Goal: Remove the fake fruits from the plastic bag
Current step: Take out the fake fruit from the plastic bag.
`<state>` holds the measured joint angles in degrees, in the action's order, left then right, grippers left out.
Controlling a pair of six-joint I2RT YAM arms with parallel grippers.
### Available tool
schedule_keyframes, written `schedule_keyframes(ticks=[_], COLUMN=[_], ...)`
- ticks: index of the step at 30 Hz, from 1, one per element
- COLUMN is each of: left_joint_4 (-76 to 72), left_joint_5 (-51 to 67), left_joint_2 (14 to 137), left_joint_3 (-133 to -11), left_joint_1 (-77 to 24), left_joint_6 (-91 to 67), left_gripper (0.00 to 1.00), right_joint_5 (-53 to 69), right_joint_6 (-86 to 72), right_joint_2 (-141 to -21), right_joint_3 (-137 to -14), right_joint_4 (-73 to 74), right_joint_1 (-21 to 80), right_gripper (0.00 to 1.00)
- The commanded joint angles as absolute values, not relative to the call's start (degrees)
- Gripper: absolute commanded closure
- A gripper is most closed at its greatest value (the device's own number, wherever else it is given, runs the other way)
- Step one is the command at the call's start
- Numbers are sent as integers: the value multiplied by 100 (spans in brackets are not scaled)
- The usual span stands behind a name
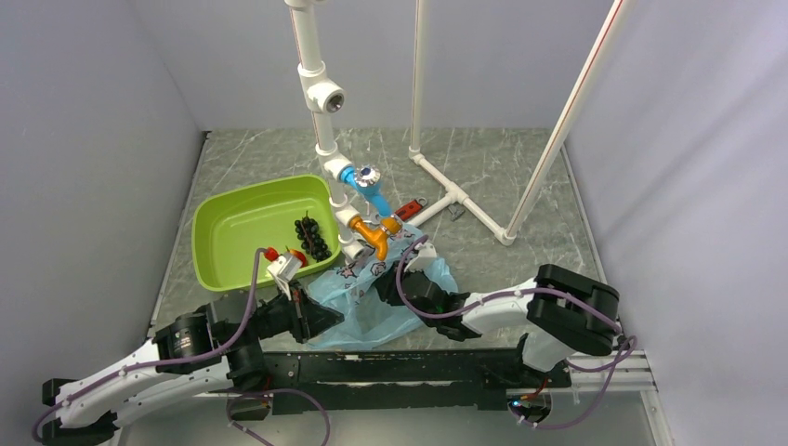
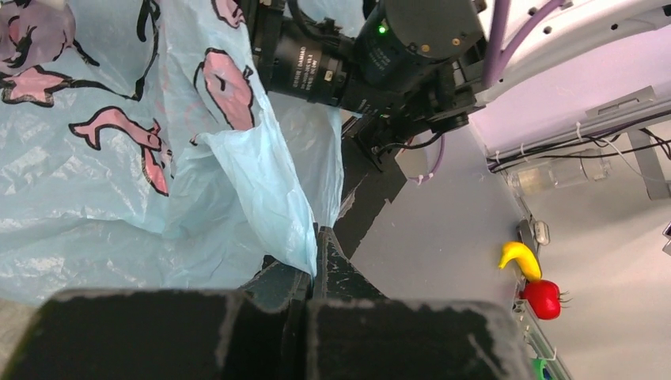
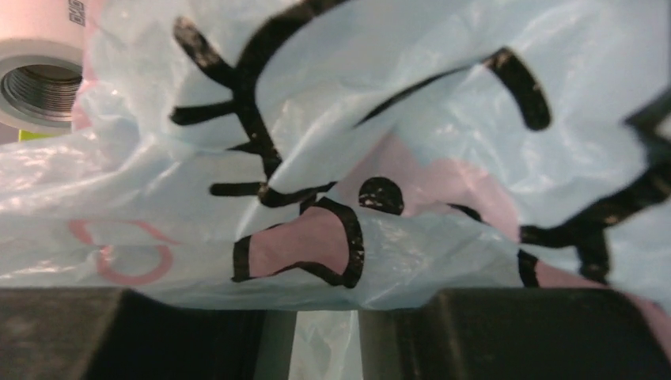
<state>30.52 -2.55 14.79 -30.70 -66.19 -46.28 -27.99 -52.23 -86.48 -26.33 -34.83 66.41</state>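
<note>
The light-blue plastic bag (image 1: 367, 297) with pink-and-black motifs lies crumpled on the table between both grippers. My left gripper (image 1: 327, 319) is shut on a fold of the bag's edge (image 2: 269, 198), which shows pinched between the closed fingers (image 2: 336, 265). My right gripper (image 1: 388, 283) is at the bag's right side. In the right wrist view the bag (image 3: 380, 237) drapes over the jaws and hides the fingertips, with plastic in the narrow gap. The dark grapes (image 1: 311, 237) lie in the lime-green tub (image 1: 232, 223). The green oval fruit is only partly visible.
A white PVC pipe frame with blue (image 1: 372, 193) and orange (image 1: 374, 237) fittings stands just behind the bag. A red tool (image 1: 410, 206) lies by it. Small red things (image 1: 271, 253) sit at the tub's near rim. A yellow banana (image 2: 518, 259) and red fruit (image 2: 542, 299) show far right.
</note>
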Motion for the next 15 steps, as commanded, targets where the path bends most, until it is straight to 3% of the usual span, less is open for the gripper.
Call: schedule_keyframes(ticks=[1,5,12,15], left_joint_4=[2670,2599,2527,2592], left_joint_5=[-65,-13,102,87], left_joint_2=[1423,1488,1465,1435], left_joint_3=[-3215,-3164,-2977,-2962], left_joint_1=[-6649,-6645,-6645,-6647], left_joint_6=[-4370,-4413,-4551,-4572], left_gripper=[100,100,100,100], right_joint_5=[-2784,-2696,-2758,-2728], right_joint_6=[-4904,-5059,-5272,-5357], right_joint_2=[-8932,-9188,-9474,-9639], right_joint_3=[-2799,-3048,-3248,-3321], right_joint_4=[-4246,-4245,-4470,-4529], right_joint_1=[6563,6477,6366,6294], right_gripper=[65,45,29,28])
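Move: Inside the bag's mouth, the right hand heads for a dark green fruit some 6 cm ahead, 4 cm left and 3 cm lower. The orange tap hangs about 7 cm ahead, 2 cm left and 8 cm above this hand; the black grapes in the tub lie roughly 8 cm ahead and 15 cm left, slightly lower. From the left hand, the green fruit is about 15 cm ahead, 5 cm right and 18 cm down. Reaching deeper under the bag's upper film, the right hand goes forward and left about 3 cm in all towards the green fruit, dipping barely a centimetre and coming level again. Its partly open fingers spread from about a third to nearly three quarters, wrist hardly turning. The left hand stays almost in place and keeps its pinch on the bag's rim. ##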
